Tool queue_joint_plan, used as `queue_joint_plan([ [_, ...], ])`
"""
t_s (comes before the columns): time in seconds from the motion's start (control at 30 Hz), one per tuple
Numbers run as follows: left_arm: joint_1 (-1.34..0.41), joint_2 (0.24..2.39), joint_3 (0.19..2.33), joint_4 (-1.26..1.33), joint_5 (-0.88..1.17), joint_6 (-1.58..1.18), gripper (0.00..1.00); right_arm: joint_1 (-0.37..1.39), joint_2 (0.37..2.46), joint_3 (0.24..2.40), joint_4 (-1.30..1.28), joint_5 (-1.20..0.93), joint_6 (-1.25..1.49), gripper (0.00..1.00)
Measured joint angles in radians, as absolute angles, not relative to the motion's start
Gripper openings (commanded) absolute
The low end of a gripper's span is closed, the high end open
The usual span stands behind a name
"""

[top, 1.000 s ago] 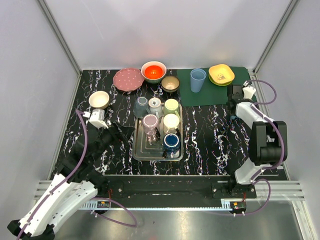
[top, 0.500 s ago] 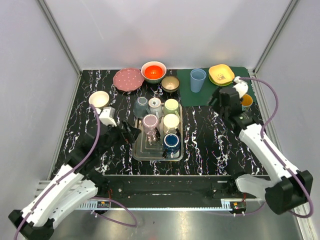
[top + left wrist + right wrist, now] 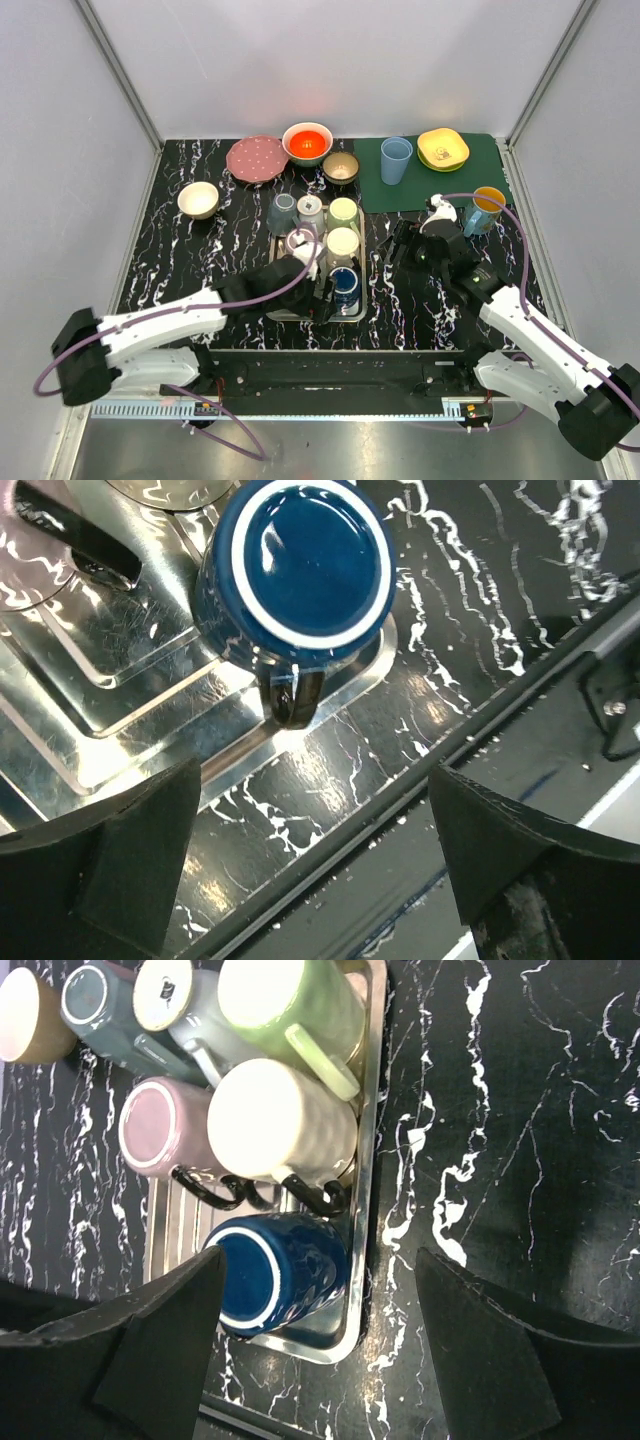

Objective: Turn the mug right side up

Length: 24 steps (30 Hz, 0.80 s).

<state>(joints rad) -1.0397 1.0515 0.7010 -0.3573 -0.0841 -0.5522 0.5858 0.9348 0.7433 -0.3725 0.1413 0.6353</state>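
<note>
Several mugs stand bottom up in a steel tray (image 3: 283, 306). The dark blue mug (image 3: 343, 285) with a white ring on its base sits at the tray's near right corner, its black handle toward the front edge. It shows in the left wrist view (image 3: 305, 565) and the right wrist view (image 3: 280, 1275). My left gripper (image 3: 322, 290) hovers open just in front of it, its jaws (image 3: 320, 865) empty. My right gripper (image 3: 400, 250) is open and empty (image 3: 320, 1355) over the tray's right rim (image 3: 372, 1110).
Cream (image 3: 342, 243), pink (image 3: 300, 243), green (image 3: 343, 210), white (image 3: 311, 208) and grey mugs (image 3: 281, 212) fill the tray. A light blue mug with an orange inside (image 3: 488, 205) stands upright at right. A blue cup (image 3: 396, 160), yellow bowl (image 3: 443, 148), red bowl (image 3: 307, 143), pink plate (image 3: 256, 158) and two bowls line the back.
My left gripper has swung from left of the tray to its near right corner by the blue mug. My right gripper has come from the back right to the tray's right side.
</note>
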Motion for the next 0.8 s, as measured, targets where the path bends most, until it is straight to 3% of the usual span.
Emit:
queue_joint_plan([
  [0.17,-1.040,1.232,0.757,-0.342,-0.093,-0.517,0.91,0.587,0.902,0.733,-0.371,0.109,0.634,0.82],
  [0.43,-1.040,1.399,0.854,-0.350,-0.128,-0.468,0.66,0.587,0.826,0.707,-0.373,0.088,0.633,0.81],
  [0.73,-1.029,1.507,0.955,-0.383,-0.147,-0.426,0.52,0.587,0.810,0.701,-0.381,0.087,0.633,0.81],
  [0.8,-1.024,1.516,0.955,-0.384,-0.145,-0.425,0.45,0.587,0.809,0.701,-0.384,0.087,0.633,0.81],
])
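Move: The upside-down blue mug is the left gripper's target: its middle is about 8 cm ahead, 6 cm to the right and 7 cm below, with the handle on the near side. The cream mug stands about 9 cm beyond it; the pink mug is some 17 cm ahead of the left hand and 3 cm to its left. From the right hand, the blue mug is about 11 cm left, 4 cm back and 12 cm lower. Sink the open left gripper about 4 cm beside the tray's near end, then slide it forward and right to the blue mug's handle, tipping the fingers some 15 degrees more steeply down. Narrow the fingers to about half open on the way in, one to each side of the handle; don't grip yet. Let the empty right hand ease back and up about 2 cm. ##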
